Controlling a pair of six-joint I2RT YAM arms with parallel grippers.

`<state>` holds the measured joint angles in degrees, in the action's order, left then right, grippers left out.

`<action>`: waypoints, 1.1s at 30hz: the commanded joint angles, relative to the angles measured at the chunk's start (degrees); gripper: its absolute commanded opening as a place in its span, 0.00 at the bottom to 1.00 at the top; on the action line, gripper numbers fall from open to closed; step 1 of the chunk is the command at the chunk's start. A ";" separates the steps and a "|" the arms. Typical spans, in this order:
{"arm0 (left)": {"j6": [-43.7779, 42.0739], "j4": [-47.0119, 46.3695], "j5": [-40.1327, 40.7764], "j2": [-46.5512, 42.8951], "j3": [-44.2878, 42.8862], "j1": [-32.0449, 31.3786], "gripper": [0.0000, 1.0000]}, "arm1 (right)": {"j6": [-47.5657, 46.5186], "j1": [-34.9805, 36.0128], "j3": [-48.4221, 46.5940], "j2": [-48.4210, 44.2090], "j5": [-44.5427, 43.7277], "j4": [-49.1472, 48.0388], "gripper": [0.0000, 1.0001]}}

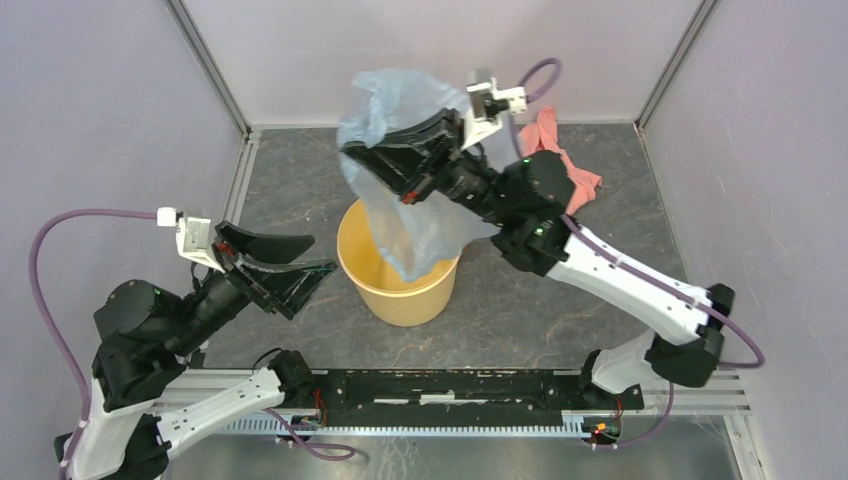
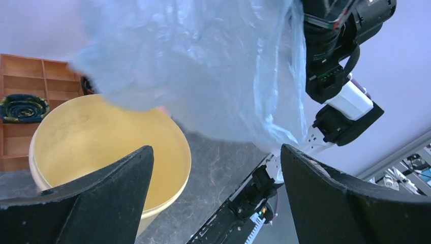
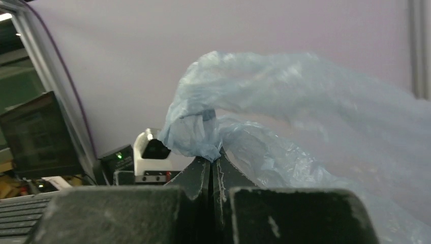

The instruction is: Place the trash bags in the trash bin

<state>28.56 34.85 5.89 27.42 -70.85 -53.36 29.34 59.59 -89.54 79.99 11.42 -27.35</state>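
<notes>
A filmy pale blue trash bag point(image 1: 400, 110) hangs from my right gripper point(image 1: 350, 155), which is shut on its upper edge above the bin. The bag's lower end point(image 1: 415, 245) dangles above the round tan-yellow trash bin point(image 1: 395, 295) in the middle of the table. In the right wrist view the closed gripper point(image 3: 213, 160) pinches bunched blue film point(image 3: 195, 132). My left gripper point(image 1: 312, 255) is open and empty, just left of the bin's rim. In the left wrist view the bag point(image 2: 203, 66) hangs above the bin point(image 2: 101, 137), and the left gripper point(image 2: 216, 170) stands wide open.
A pink cloth point(image 1: 560, 150) lies at the back right of the dark mat. An orange compartment tray point(image 2: 30, 96) with a dark coiled item shows behind the bin in the left wrist view. Cage posts stand at the back corners.
</notes>
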 commanded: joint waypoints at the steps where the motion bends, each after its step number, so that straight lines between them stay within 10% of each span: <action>1: 1.77 0.36 4.57 -1.92 0.31 -0.03 1.00 | 6.68 2.97 -11.23 3.15 3.31 -7.43 0.01; 10: 2.90 3.73 7.24 -3.28 -2.55 -0.01 1.00 | -6.08 1.46 11.78 -16.96 -33.69 10.43 0.01; 16: 5.77 7.00 11.82 3.17 -5.86 0.01 1.00 | -11.68 -2.24 22.59 -22.15 -41.35 18.17 0.01; 23: 6.32 8.57 15.23 11.99 -10.73 -0.04 1.00 | -21.55 -5.23 23.88 -22.98 -13.24 21.80 0.01; 33: 7.22 10.18 20.16 15.98 -15.27 0.01 1.00 | -20.52 -5.23 -0.30 -11.08 24.55 18.75 0.01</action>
<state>33.65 44.51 22.94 44.64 -83.07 -53.39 6.94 54.26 -79.18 64.95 18.83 -2.94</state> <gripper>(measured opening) 0.996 0.014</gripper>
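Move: The trash bag already hangs pinched in the right gripper, its middle about 6 cm right of that hand, 3 cm ahead and 8 cm below. The bin stands about 5 cm ahead of the right hand and 4 cm to its right, far below; the wooden tray lies about 29 cm ahead and 11 cm right. From the empty left hand, the bag is roughly 10 cm ahead, 11 cm right and 5 cm higher, the bin some 12 cm ahead and 8 cm right. Keep the bag pinched in the right gripper and, after a small lift to the left, whip it right and down some 17 cm while reaching forward, then swing it back, up and partly left. Hold the left gripper wide open, ease it left, then bring it about 7 cm forward towards the bag, turning it counter-clockwise and tipping it down slightly. ##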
